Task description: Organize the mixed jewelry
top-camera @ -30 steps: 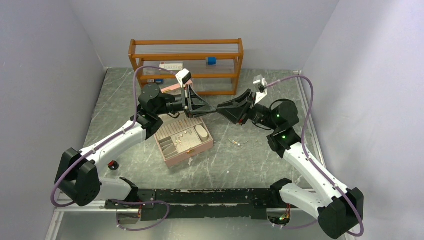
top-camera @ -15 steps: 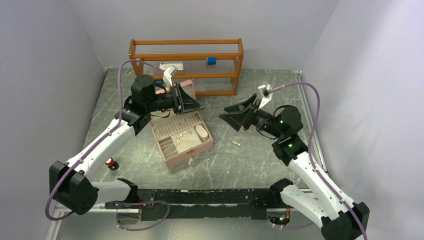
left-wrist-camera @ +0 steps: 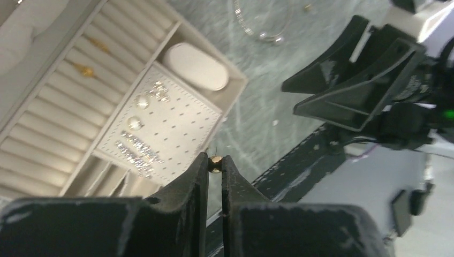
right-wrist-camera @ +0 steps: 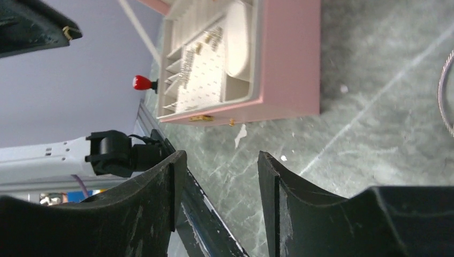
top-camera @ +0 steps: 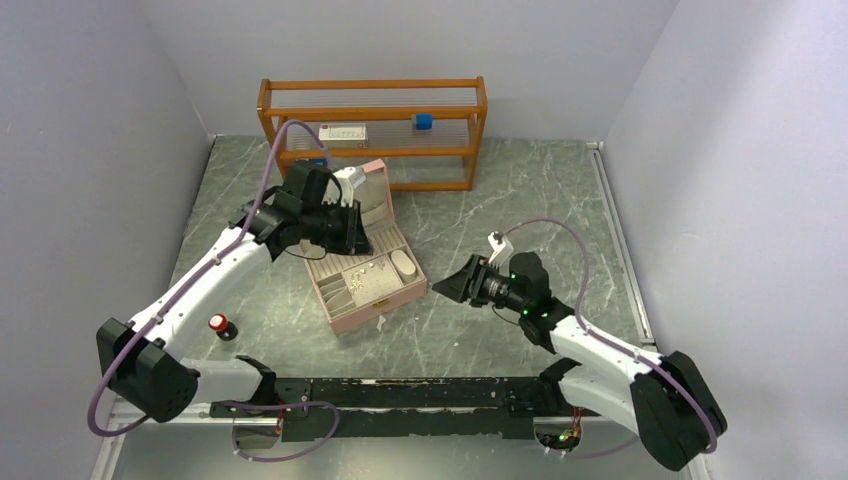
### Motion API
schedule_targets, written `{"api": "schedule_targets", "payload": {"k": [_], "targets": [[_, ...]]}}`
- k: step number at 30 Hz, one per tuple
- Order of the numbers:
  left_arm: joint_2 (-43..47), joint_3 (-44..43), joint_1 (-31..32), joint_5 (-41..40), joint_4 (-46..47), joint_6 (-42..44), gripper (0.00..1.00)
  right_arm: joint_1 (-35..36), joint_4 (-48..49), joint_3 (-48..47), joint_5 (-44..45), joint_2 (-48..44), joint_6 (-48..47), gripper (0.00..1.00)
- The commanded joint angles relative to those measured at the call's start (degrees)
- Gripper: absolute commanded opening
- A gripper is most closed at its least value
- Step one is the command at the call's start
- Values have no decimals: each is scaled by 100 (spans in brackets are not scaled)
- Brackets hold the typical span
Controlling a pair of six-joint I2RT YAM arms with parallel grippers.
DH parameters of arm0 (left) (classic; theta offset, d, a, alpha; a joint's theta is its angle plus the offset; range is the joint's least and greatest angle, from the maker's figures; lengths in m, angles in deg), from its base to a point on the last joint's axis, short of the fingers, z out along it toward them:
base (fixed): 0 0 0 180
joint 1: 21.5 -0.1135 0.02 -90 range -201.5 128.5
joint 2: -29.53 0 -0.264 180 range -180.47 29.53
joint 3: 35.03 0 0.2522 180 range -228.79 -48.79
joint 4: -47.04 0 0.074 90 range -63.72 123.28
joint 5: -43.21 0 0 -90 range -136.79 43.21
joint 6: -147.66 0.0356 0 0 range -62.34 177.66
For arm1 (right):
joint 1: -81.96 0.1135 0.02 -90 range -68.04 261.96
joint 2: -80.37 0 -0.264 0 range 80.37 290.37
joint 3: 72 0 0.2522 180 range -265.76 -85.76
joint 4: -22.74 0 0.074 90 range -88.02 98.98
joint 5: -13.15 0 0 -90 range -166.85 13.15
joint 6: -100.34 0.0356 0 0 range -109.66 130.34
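Note:
My left gripper (left-wrist-camera: 214, 160) is shut on a tiny gold piece (left-wrist-camera: 214, 163) pinched at its very tips. It hangs over the open pink jewelry box (top-camera: 345, 318), above the box's back left part (top-camera: 352, 238). Inside the box, several silver pieces (left-wrist-camera: 140, 150) glint on the dotted panel and small gold ones (left-wrist-camera: 85, 68) lie among the ring rolls. A thin silver chain (left-wrist-camera: 262, 27) lies on the table right of the box. My right gripper (top-camera: 452, 288) stands open and empty, low beside the box (right-wrist-camera: 289, 64), its fingertips (right-wrist-camera: 172, 160) well apart.
A wooden rack (top-camera: 372, 130) stands at the back of the table. The box's lid (top-camera: 375, 190) is raised behind it. A red-capped black cylinder (top-camera: 217, 323) stands near the left arm. A white oval cushion (left-wrist-camera: 196, 67) fills one compartment.
The two grippers were tip to tip above the table. The right one opened and drew back low and nearer; the left carried the gold piece over the box.

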Motion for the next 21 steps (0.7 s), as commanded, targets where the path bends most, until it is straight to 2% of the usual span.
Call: {"api": "schedule_targets", "payload": {"k": [1, 10, 15, 21], "targets": [[-293, -225, 155, -889, -746, 825, 15, 290, 902, 233, 724, 416, 692, 55], [-1026, -430, 563, -1772, -1085, 1033, 15, 619, 1324, 194, 1328, 1246, 961, 53], [-1272, -524, 669, -1803, -1153, 1132, 16, 891, 1560, 152, 1502, 1624, 1000, 52], [-1594, -529, 743, -1663, -1203, 1404, 16, 1149, 2284, 254, 1637, 2148, 990, 51]]}}
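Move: My left hand holds a small gold earring, with the pinholed earring pad almost straight below it, about 16 cm down. The ring rolls lie some 6 cm ahead and 4 cm to the left of this hand; the oval case is roughly 4 cm ahead and 5 cm to its right. From my right hand, the box's near right corner is about 3 cm ahead, 2 cm left and 9 cm down; the pad's middle is 4 cm ahead and 13 cm left. Keeping the gold earring pinched, I lower my left hand about 9 cm towards the pad, easing 2 cm left and slowing, while I swing the fingers some 25 degrees from slanting right to nearly straight down. My right hand, still half open, sinks about 6 cm towards the box's near right corner and drifts left, mostly late in the descent. ##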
